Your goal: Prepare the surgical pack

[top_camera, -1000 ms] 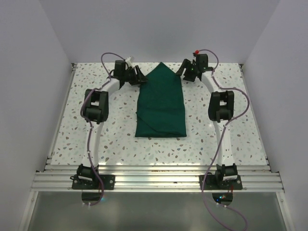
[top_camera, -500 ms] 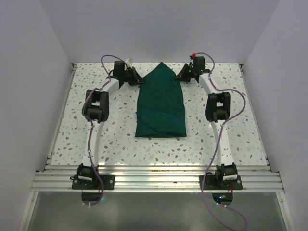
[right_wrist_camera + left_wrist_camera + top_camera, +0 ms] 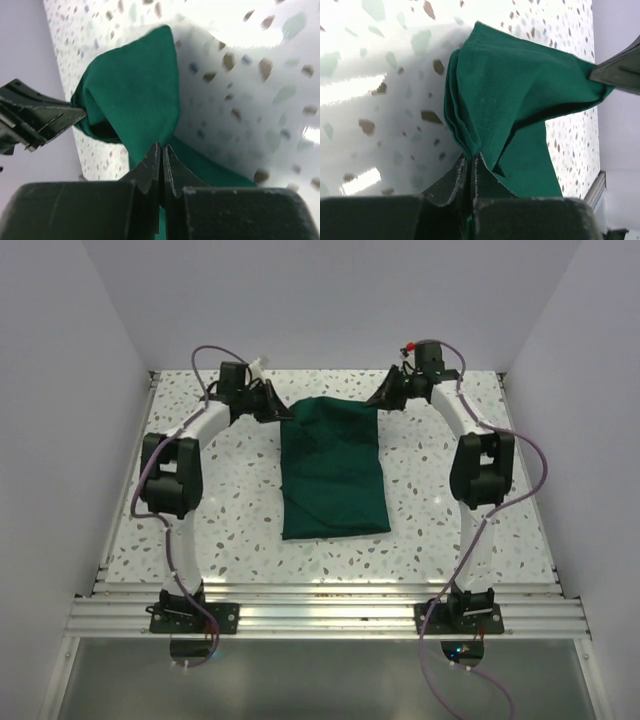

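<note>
The dark green drape (image 3: 333, 468) lies folded as a tall rectangle in the middle of the table. My left gripper (image 3: 281, 411) is shut on its far left corner; the left wrist view shows the layered cloth (image 3: 515, 95) pinched between the jaws at my left gripper (image 3: 471, 159). My right gripper (image 3: 381, 398) is shut on the far right corner; the right wrist view shows the cloth (image 3: 135, 95) held at my right gripper (image 3: 162, 148). The far edge hangs lifted between both grippers. No silver instruments or white gauze show.
The speckled white table (image 3: 430, 510) is walled by pale panels on the left, right and back. A metal rail (image 3: 320, 615) runs along the near edge by the arm bases. The opposite gripper's finger shows in each wrist view (image 3: 620, 70) (image 3: 35, 117).
Both grippers have moved apart and toward the back, pulling the drape's pointed far end out into a straight far edge. Both arms' elbows swung outward.
</note>
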{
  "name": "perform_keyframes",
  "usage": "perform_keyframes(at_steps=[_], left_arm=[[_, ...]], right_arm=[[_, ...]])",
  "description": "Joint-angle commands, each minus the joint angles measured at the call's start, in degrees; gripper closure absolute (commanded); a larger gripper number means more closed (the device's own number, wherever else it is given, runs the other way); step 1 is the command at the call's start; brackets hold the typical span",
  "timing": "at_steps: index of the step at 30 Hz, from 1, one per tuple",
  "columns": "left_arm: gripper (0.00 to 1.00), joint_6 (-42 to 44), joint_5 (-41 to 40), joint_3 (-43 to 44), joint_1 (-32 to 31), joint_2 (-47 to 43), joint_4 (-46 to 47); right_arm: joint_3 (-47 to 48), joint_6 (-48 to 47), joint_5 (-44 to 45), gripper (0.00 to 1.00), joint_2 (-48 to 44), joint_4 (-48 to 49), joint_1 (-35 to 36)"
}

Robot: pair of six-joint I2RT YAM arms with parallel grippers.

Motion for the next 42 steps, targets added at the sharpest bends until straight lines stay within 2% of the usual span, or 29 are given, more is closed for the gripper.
perform_keyframes(at_steps=[1, 10, 16, 23, 28, 32, 33, 34, 37, 38, 40, 41, 42], left_arm=[[1.00, 4.0, 1.2, -6.4, -0.7, -10.2, -3.3], [1.00, 5.7, 2.4, -25.3, -5.0, -28.9, -8.3], [1.00, 2.8, 0.6, -37.9, -6.3, -41.9, -7.4], [1.00, 0.8, 1.0, -51.2, -6.5, -47.5, -3.9], [0.98, -1.6, 2.6, -55.2, -7.6, -49.2, -0.5], [0.92, -2.5, 3.2, -57.5, -9.4, -51.1, 0.8], [0.86, -2.9, 3.4, -58.6, -9.9, -52.0, 1.2], [0.86, -2.9, 3.7, -58.6, -9.9, -52.0, 1.5], [0.76, -3.3, 4.7, -60.4, -10.6, -53.3, 2.5], [0.70, -3.5, 4.9, -61.2, -10.9, -53.6, 2.7], [0.64, -3.2, 5.9, -61.7, -11.2, -54.1, 3.1], [0.60, -2.4, 6.5, -61.8, -11.2, -54.3, 3.2], [0.58, -1.8, 6.8, -61.5, -11.2, -54.9, 2.6]], right_arm=[[-6.2, -3.4, -3.5, 1.00, -10.8, -5.8, 0.1], [-30.2, -6.5, -4.9, 1.00, -30.7, -8.8, 0.2], [-42.9, -10.1, -4.5, 1.00, -38.8, -10.6, 0.2], [-52.6, -11.4, -4.3, 1.00, -43.8, -9.8, 0.2], [-54.7, -13.7, -1.3, 1.00, -43.7, -11.1, 0.2], [-55.8, -14.5, -0.2, 1.00, -42.6, -10.8, 0.2], [-56.4, -14.5, -0.2, 1.00, -42.1, -10.5, 0.2], [-56.7, -14.5, -0.2, 1.00, -42.1, -10.3, 0.2], [-57.4, -14.5, 0.3, 0.98, -40.7, -10.1, 0.1], [-57.5, -14.5, 0.7, 0.96, -40.0, -10.1, 0.2], [-57.1, -14.8, 1.1, 0.88, -39.1, -10.4, 0.2], [-56.9, -15.2, 1.1, 0.76, -38.9, -10.4, 0.2], [-56.0, -15.3, 1.1, 0.71, -39.2, -10.4, 0.2]])
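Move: Some 30 cm behind both hands and about 10 cm below lies the wrap's near edge, to which its held far edge is taken. The near left corner is about 2 cm left of the left hand's line, the near right corner about 4 cm right of the right hand's. The right gripper is roughly 24 cm to the left one's right and 4 cm farther out; the metal rail runs about 20 cm behind the near edge. Sweeping back together, both hands carry the pinched far edge of the green wrap over its body to the near edge, about 30 cm. They arc up slightly at first, then sink, the right ending some 5 cm lower than it began, while the fingers tip 10 to 20 degrees further down. At the end both grippers start opening at the cloth, the left earlier and wider. ##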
